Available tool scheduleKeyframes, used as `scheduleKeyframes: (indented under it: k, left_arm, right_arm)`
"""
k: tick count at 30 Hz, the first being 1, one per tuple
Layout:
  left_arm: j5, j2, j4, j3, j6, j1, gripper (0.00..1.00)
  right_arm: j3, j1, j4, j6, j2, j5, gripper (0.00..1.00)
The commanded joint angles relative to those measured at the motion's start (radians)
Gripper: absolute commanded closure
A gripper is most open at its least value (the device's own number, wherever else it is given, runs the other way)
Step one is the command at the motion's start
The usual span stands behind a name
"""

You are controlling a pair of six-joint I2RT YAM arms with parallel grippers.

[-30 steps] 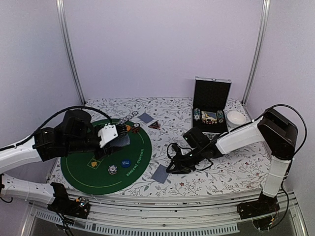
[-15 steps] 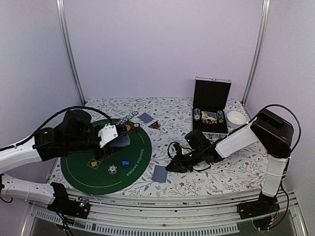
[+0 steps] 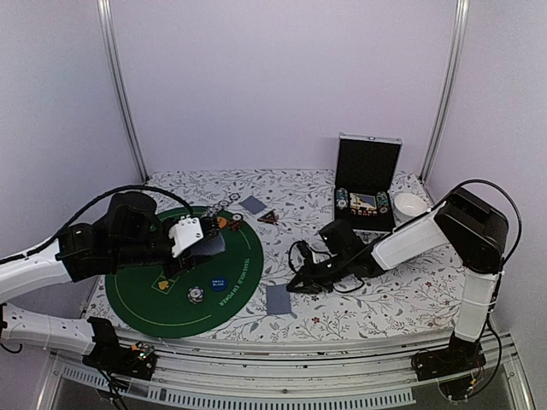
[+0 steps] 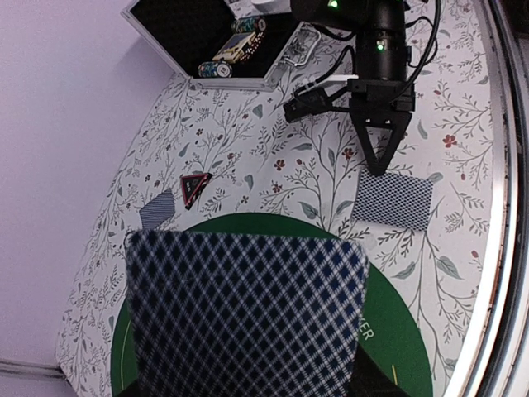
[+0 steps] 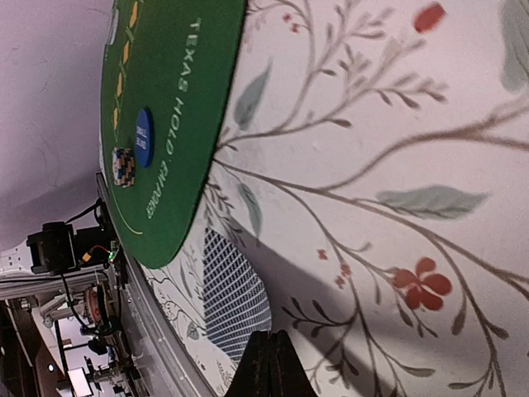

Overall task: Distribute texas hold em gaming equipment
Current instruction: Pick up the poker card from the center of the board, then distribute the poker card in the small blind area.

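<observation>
My left gripper [image 3: 195, 239] hovers over the round green mat [image 3: 145, 303], shut on a stack of grey-blue-backed playing cards [image 4: 248, 314] that hides its fingers. On the mat lie a blue disc [image 3: 219, 283], a small pile of striped poker chips [image 3: 196, 295] and an orange disc [image 3: 233, 225]. One card [image 3: 278, 300] lies flat on the floral cloth right of the mat. My right gripper [image 5: 269, 337] is low on the cloth at that card's [image 5: 235, 294] edge, shut, with the card's corner between its fingers. Another card [image 3: 253, 204] and the dark triangular marker [image 3: 268, 217] lie further back.
The open silver-and-black case [image 3: 367, 162] stands at the back right with chip rolls in it, and a white bowl [image 3: 410, 205] sits beside it. Metal posts and lilac walls close in the sides. The table's front rail [image 5: 157, 331] runs close to the flat card.
My right gripper has closed its jaws and slid a little to the left, up to the flat card's edge. The left arm and its cards have not moved.
</observation>
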Motion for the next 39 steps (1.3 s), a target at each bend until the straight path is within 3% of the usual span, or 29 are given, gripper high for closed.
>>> scheduleKeyframes:
  k: [1, 5, 10, 21, 33, 35, 37, 39]
  left_arm:
    - [0.001, -0.008, 0.034, -0.009, 0.005, 0.010, 0.52]
    - [-0.006, -0.007, 0.033, -0.012, 0.005, 0.009, 0.52]
    - [-0.009, -0.003, 0.034, -0.012, 0.004, 0.009, 0.52]
    - [0.006, 0.003, 0.045, -0.021, 0.002, 0.009, 0.52]
    - [0.009, 0.002, 0.043, -0.018, 0.001, 0.010, 0.52]
    - [0.009, -0.002, 0.044, -0.018, 0.001, 0.010, 0.52]
    - [0.011, -0.005, 0.043, -0.018, 0.000, 0.010, 0.52]
    - [0.012, -0.007, 0.043, -0.019, 0.002, 0.010, 0.52]
  right_arm:
    - [0.129, -0.005, -0.099, -0.173, -0.029, -0.021, 0.98]
    - [0.210, -0.005, -0.119, -0.163, 0.011, -0.034, 0.98]
    - [0.253, 0.020, -0.049, -0.027, 0.058, -0.052, 0.98]
    - [0.212, 0.063, 0.071, 0.214, 0.049, 0.191, 0.98]
    - [0.200, 0.123, 0.182, 0.408, 0.070, 0.273, 0.97]
    - [0.215, 0.122, 0.177, 0.410, 0.074, 0.262, 0.92]
    - [0.225, 0.122, 0.167, 0.391, 0.074, 0.248, 0.68]
    - [0.224, 0.122, 0.160, 0.362, 0.057, 0.246, 0.53]
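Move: The right hand already pinches the poker card near its far right corner, the card's middle some 3 cm left and 3 cm back. The spot it is taken to, the mat's right edge, lies about 12 cm left, 2 cm ahead and 1 cm below. The small blind button is some 19 cm left and 2 cm ahead, the chip stack about 26 cm left and level. From the left hand that spot lies about 10 cm right, 4 cm ahead, 20 cm below. Still pinching the poker card by its corner, the right hand whisks it off the tablecloth, about 8 cm left towards the small blind button, some 6 cm up and a little forward. The climb is quick at first, sags by a couple of centimetres, then recovers; the wrist swings some 15 degrees clockwise, and at the very end the fingers open and let go of the card over the mat's edge. ##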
